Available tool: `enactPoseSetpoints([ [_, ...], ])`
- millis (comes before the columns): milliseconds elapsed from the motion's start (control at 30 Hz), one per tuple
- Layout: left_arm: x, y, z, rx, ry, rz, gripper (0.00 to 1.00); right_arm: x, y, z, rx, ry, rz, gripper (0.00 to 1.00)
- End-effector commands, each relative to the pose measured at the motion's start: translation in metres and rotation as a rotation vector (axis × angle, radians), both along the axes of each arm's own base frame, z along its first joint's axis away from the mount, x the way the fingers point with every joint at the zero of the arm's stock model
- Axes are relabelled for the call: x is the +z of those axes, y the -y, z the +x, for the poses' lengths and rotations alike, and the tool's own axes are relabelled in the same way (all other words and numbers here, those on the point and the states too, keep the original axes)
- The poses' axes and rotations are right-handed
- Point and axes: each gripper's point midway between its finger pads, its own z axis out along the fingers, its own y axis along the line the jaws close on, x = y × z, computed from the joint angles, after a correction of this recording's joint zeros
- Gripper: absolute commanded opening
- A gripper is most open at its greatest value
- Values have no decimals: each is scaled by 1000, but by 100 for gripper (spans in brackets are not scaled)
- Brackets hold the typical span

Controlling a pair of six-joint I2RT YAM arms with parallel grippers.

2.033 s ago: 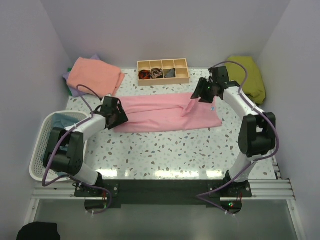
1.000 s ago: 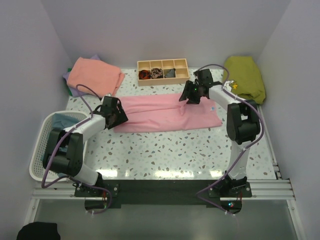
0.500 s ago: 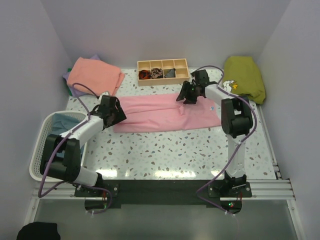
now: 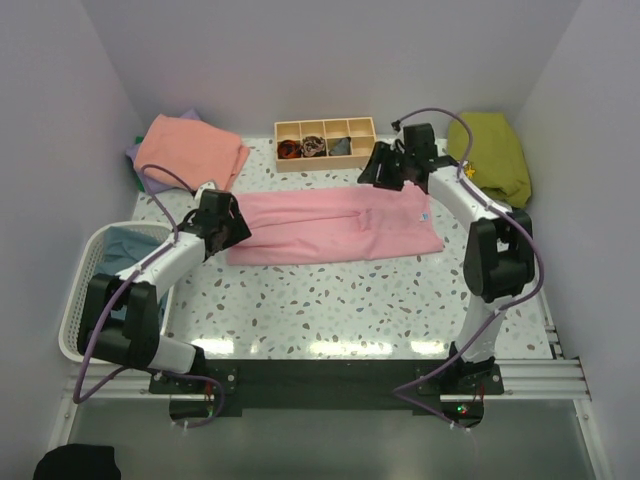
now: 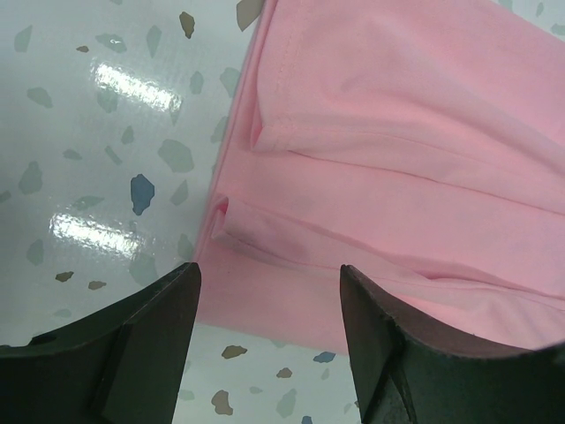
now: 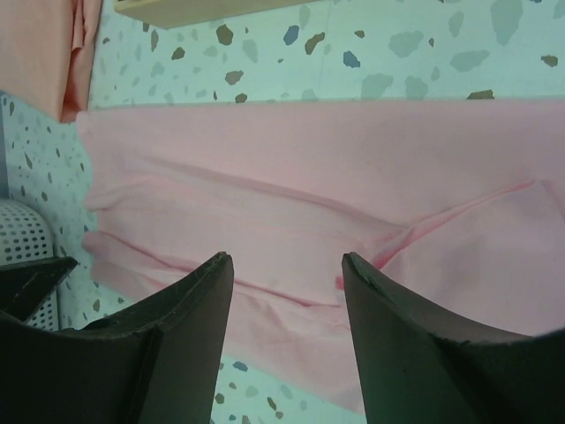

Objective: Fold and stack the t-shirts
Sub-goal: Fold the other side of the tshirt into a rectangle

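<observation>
A light pink t-shirt (image 4: 335, 225) lies folded into a long band across the middle of the table. My left gripper (image 4: 232, 222) hovers open at the shirt's left end. In the left wrist view its fingers (image 5: 269, 296) straddle the near left corner of the pink cloth (image 5: 397, 168) with nothing between them. My right gripper (image 4: 385, 168) hangs open above the shirt's far edge toward the right, and its wrist view shows the pink band (image 6: 309, 194) below the spread gripper (image 6: 287, 261). A salmon t-shirt (image 4: 190, 150) rests folded on a lavender one (image 4: 133, 160) at the back left.
A compartmented wooden tray (image 4: 327, 143) with small dark items stands at the back centre, just behind the right gripper. An olive-green cloth (image 4: 490, 155) is heaped at the back right. A white basket (image 4: 85, 290) holding teal-blue cloth (image 4: 125, 245) sits by the left arm.
The right gripper has drawn back from over the shirt's middle toward its far edge by the tray, and the cloth under it still has a raised crease. The left gripper shifted slightly.
</observation>
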Motion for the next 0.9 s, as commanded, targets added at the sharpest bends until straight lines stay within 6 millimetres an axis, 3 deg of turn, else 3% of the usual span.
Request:
enactPoseSetpoints([
  [0, 17, -1, 8, -7, 56, 6, 69, -14, -5, -27, 32, -42, -24, 57],
  [133, 17, -1, 8, -5, 55, 4, 69, -39, -10, -44, 49, -95, -28, 57],
  [267, 17, -2, 8, -3, 55, 8, 69, -56, -19, -48, 65, -126, -6, 57],
  [433, 15, -3, 6, 0, 47, 9, 69, -88, -20, -44, 64, -175, -25, 57],
  [667, 13, -4, 4, 2, 36, 17, 69, -116, -21, -40, 71, -240, -52, 57],
  [767, 15, -5, 4, 6, 42, 19, 69, -104, -25, -38, 89, -199, -32, 57],
  [867, 23, -5, 7, -1, 68, 18, 69, -71, -24, -34, 94, -119, -28, 57],
])
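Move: The raised corner of the fold in the middle of the pink t-shirt lies about 4 cm back from my right hand, 1 cm to its left and 11 cm below. From that hand, the wooden box is some 16 cm ahead and 9 cm left, and the t-shirt's small blue label some 3 cm back and 14 cm right, both well below. From my left hand, the same corner is about 8 cm ahead, 27 cm right and 3 cm lower. I bring my right hand down about 11 cm onto the fold corner, first drawing it some 5 cm back from the far side of the t-shirt, then sinking mostly straight down with a drift of about 2 cm left. My fingers stay half open and tip steeper by some 15 degrees; low down I ease about 1 cm forward, and the right finger comes against the raised corner. ##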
